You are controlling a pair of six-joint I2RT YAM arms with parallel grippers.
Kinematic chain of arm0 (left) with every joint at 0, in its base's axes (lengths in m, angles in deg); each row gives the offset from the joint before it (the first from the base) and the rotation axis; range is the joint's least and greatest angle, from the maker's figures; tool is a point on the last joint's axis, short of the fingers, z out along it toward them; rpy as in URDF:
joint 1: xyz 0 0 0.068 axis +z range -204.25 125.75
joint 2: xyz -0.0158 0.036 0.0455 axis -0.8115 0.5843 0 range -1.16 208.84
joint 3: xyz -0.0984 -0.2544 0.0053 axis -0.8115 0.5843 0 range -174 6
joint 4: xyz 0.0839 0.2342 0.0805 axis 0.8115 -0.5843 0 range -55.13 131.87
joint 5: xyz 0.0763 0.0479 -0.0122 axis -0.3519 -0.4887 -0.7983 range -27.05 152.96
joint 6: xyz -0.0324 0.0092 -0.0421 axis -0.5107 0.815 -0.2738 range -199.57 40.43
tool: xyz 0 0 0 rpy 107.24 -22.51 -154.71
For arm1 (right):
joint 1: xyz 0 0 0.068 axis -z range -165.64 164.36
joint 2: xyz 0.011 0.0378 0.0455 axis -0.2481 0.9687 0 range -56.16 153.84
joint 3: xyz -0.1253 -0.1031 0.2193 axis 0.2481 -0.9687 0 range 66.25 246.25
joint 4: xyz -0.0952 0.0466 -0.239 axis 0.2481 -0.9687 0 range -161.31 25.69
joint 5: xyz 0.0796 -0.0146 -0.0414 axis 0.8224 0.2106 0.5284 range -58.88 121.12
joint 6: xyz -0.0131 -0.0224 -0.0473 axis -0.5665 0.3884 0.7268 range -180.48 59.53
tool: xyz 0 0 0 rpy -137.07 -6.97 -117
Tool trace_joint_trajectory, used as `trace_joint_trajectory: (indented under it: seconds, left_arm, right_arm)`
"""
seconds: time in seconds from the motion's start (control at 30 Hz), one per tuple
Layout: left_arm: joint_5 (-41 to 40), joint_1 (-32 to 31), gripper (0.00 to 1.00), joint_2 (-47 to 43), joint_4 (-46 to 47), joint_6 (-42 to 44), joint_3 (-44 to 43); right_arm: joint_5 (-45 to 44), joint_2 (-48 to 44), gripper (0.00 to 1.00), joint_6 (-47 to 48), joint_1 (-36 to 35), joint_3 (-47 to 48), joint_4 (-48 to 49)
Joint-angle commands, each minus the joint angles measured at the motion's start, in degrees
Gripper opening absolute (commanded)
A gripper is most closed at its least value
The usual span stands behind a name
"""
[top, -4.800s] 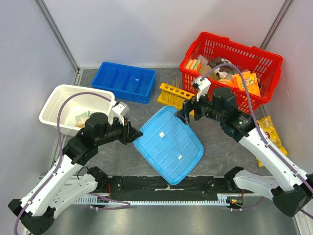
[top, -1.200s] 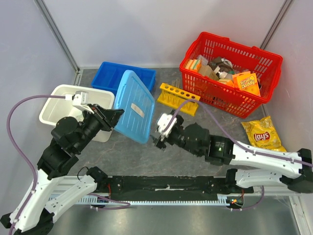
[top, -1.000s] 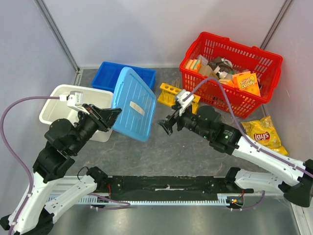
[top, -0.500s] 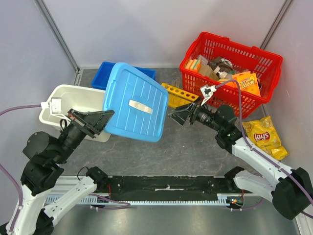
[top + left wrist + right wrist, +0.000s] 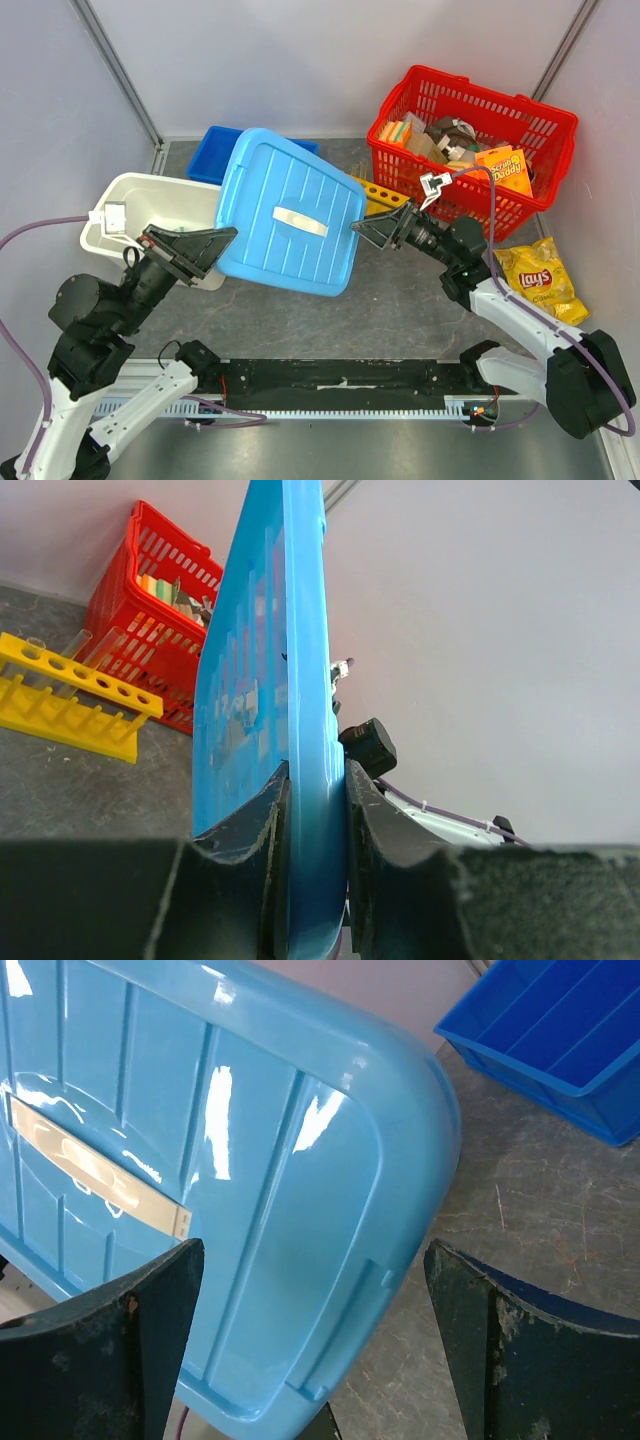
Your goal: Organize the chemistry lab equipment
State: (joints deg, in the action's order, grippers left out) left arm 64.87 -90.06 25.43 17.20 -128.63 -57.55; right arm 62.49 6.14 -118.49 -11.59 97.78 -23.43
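My left gripper (image 5: 218, 240) is shut on the edge of a light-blue bin lid (image 5: 290, 225) and holds it off the table, top face and tan label up. In the left wrist view the lid (image 5: 265, 680) stands edge-on, pinched between both fingers. My right gripper (image 5: 375, 230) is open just off the lid's right edge; its wrist view shows the lid's corner (image 5: 300, 1260) in front of the spread fingers, untouched. The yellow test-tube rack (image 5: 380, 197) lies behind the lid, mostly hidden. In the left wrist view the rack (image 5: 70, 690) has thin clear tubes (image 5: 105, 643) leaning in it.
A white bin (image 5: 140, 205) stands open at the left, under the lid's left edge. A dark blue divided tray (image 5: 212, 150) sits at the back. A red basket (image 5: 470, 140) of sponge packs and boxes is at the back right, with a yellow chip bag (image 5: 540, 275) in front of it.
The left arm has lifted the lid higher and moved it slightly left, turning its top face upward. The right gripper has turned almost in place and now points at the lid's right edge.
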Motion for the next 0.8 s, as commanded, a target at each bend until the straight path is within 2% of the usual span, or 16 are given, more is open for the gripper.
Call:
trace_joint_trajectory:
  seconds: [0.0,0.1,0.4,0.47,0.5,0.53,0.63,0.77]
  left_arm:
    - [1.07,0.13,0.02,0.48,6.12,-2.53,-0.09]
    - [1.25,0.13,0.02,0.92,7.00,-2.71,0.18]
    - [0.99,0.13,0.02,-0.13,9.89,-4.29,2.81]
    - [0.73,0.04,0.02,-0.40,10.25,-4.64,3.69]
    - [0.55,0.13,0.02,-0.40,10.16,-4.64,4.04]
    - [0.20,0.13,0.02,-0.40,9.90,-4.64,4.48]
    - [-1.12,0.13,0.02,-0.14,8.41,-3.42,5.01]
    - [-6.37,0.04,0.03,0.57,3.51,-0.52,4.40]
  right_arm:
    - [-0.88,-0.78,0.98,1.33,0.47,-0.15,-0.36]
    - [0.69,0.45,0.98,0.11,0.55,-1.20,2.25]
    - [9.40,8.62,0.98,-15.18,1.26,-4.37,32.90]
    - [10.37,10.55,0.94,-19.39,1.26,-4.98,41.08]
    - [10.81,11.52,0.90,-21.59,1.34,-4.99,45.29]
    - [11.42,12.83,0.80,-23.96,1.26,-4.90,48.73]
    - [11.52,14.60,0.41,-28.72,1.34,-4.28,54.21]
    - [9.41,13.90,0.11,-29.43,1.35,-4.72,54.57]
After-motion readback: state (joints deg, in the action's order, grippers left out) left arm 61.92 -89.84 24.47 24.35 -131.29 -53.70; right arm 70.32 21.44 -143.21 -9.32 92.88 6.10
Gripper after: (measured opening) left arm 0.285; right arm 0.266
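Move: The blue lid is in the air, its left edge already in the left fingers; its middle lies roughly 11 cm to that hand's right, 8 cm ahead and 5 cm lower. From the open right hand, with the lid's right edge already between the fingers, that middle is about 11 cm left, 2 cm back and 8 cm above. The yellow rack stands some 14 cm ahead of the right hand and 26 cm below, the red basket about 24 cm ahead, 22 cm to its right and 20 cm below. Sinking a little, barely 1.5 cm, the right hand stays at the lid's right edge and turns some 20 degrees, left side rising, fingertips tipping down and swinging counter-clockwise. In the second half its wide-open fingers close and pinch the rim. The left hand keeps its grip on the opposite edge, shifting about a centimetre forward and slightly up with a slight roll. ##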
